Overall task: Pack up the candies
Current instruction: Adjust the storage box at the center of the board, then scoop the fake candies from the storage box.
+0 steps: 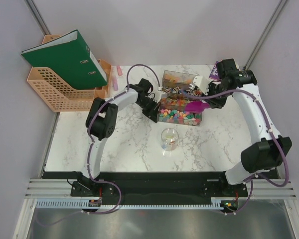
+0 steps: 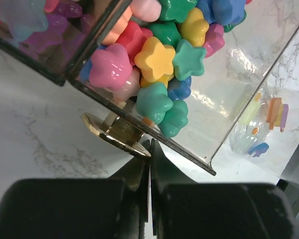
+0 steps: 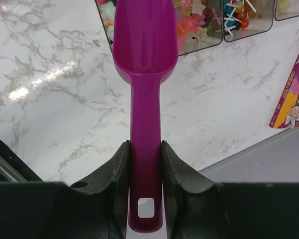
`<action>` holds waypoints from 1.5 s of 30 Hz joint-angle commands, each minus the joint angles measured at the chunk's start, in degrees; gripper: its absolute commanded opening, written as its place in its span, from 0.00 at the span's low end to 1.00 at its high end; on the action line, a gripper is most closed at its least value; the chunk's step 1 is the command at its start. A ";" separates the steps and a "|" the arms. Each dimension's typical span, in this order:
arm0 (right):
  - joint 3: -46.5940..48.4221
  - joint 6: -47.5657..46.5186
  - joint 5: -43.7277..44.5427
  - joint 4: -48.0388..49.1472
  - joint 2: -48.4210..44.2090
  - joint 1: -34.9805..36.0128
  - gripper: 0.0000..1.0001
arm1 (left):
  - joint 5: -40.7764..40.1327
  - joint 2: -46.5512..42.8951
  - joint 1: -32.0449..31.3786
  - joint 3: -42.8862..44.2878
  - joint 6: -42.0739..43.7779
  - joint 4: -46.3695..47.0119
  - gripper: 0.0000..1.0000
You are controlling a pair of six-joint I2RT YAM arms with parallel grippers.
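Note:
The candies [image 1: 179, 115] are small star-shaped sweets in pink, green, yellow, orange and blue, filling a clear rectangular tray [image 1: 182, 124] at mid table. In the left wrist view the candies [image 2: 154, 57] press against the tray's clear wall [image 2: 224, 99]. My left gripper [image 1: 152, 110] is at the tray's left end. Its jaws [image 2: 150, 144] are shut, their tips just under the tray's edge beside a gold clasp [image 2: 114, 132]. My right gripper [image 1: 213, 101] is shut on the handle of the purple scoop [image 3: 145, 59]. The empty scoop [image 1: 195, 105] points at the tray's right end.
A small clear round jar [image 1: 169, 139] with a few sweets stands in front of the tray; it also shows in the left wrist view [image 2: 261, 124]. A second clear tray [image 1: 180, 79] sits behind. An orange file rack with a green binder [image 1: 65, 74] stands back left. A purple book [image 3: 291, 99] lies back right.

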 commanded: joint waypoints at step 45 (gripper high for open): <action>14.61 -9.62 17.25 -11.62 22.84 7.35 0.00 | 0.65 -17.69 5.93 -18.48 -4.11 11.21 0.50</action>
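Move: The left hand's shut fingertips are at the clasp on the storage box's near left corner; the box's middle lies about 12 cm ahead, 13 cm right, roughly level. The star candies' compartment is some 12 cm to its right and 2 cm ahead, the jar 10 cm back and 7 cm right. From the right hand, holding the scoop, the star candies lie about 6 cm ahead, 12 cm left and 21 cm down, the box's middle 10 cm beyond them. The left fingertips come free of the box's near left corner: the fingers open about halfway as the hand draws some 5 cm left and rises 4 cm, then sinks about 2 cm beside the box. Still holding the scoop, the right hand swings forward and right, eases back, then goes forward again while sinking about 6 cm, tipping the scoop bowl some 20 degrees down towards the star candies. ##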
